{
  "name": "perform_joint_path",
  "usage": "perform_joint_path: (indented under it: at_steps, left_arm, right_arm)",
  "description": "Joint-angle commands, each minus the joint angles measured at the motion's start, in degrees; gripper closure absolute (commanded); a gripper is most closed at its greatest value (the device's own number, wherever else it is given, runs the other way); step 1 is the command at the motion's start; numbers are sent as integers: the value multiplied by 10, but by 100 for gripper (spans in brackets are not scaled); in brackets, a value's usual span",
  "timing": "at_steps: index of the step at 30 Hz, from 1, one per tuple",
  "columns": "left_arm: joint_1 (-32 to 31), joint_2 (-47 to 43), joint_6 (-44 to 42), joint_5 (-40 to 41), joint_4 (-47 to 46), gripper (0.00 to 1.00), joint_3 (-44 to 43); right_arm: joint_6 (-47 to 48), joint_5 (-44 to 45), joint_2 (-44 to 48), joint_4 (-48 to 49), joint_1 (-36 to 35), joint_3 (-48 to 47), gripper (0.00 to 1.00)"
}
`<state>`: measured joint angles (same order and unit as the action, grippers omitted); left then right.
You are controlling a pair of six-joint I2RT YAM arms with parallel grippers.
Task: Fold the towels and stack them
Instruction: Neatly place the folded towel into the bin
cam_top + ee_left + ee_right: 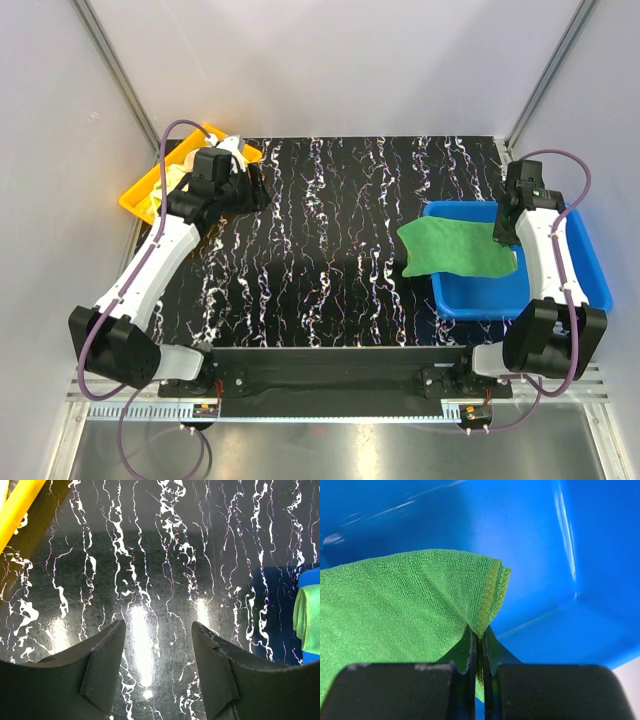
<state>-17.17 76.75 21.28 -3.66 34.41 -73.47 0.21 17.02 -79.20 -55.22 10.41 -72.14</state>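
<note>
The green towel (455, 250) hangs over the left wall of the blue bin (560, 290), with part of it spread above the table. My right gripper (500, 232) is shut on its right edge; in the right wrist view the hemmed fold of the green towel (405, 600) is pinched in the right gripper (477, 630). My left gripper (255, 185) is open and empty beside the yellow tray (140, 195). In its own view the left gripper (158, 625) hovers over bare table, the green towel (307, 617) far to the right. Pale cloth (232, 147) lies in the tray, partly hidden by the arm.
The table (330, 250) is black with white marbling. The yellow tray sits at its far left corner, its rim (17, 507) showing in the left wrist view. The blue bin (545, 540) stands at the right edge. Grey walls close in the back and sides.
</note>
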Motion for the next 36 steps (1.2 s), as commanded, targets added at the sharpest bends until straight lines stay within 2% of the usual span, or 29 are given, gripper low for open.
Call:
perform_joint_path:
  at_steps: [1,21,27,29,34,36]
  left_arm:
    - [1,-10,3,-5,-22,39,-19]
    - [20,-7,12,-62,-32,39,-33]
    - [25,5,14,-80,-31,38,-40]
    - [25,5,14,-85,-31,38,-40]
    - [26,5,10,-74,-34,37,-40]
    - [25,10,9,-81,-33,37,-43]
  right_arm:
    - [42,35,-2,44,15,6,100]
    - [97,75,-48,169,61,74,100]
    - [120,82,-103,215,86,69,100]
    - [124,97,-135,222,90,58,96]
    - [118,137,-198,220,104,10,62]
    - [112,145,-205,216,109,-3,56]
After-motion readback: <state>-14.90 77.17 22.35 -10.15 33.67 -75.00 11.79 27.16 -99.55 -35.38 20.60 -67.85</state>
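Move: The right hand holds the hem at the green towel's right end; the towel's middle is about 11 cm to its left and 4 cm lower. The blue bin's middle is roughly 8 cm to the right, 1 cm back and 12 cm below the hand. The bin's left rim, still under the towel, lies some 13 cm left and 8 cm down, level fore and aft. From the left hand, the bin's middle is about 55 cm right, 10 cm back and 18 cm below. Rightward and down in about equal parts, some 10 cm each, the right hand carries the towel farther over the blue bin and lowers it in, slowly at first and faster towards the end. The wrist tilts about 15 degrees, swinging the fingertips right and back; shut on the hem until low in the bin, the fingers then open to nearly half. ##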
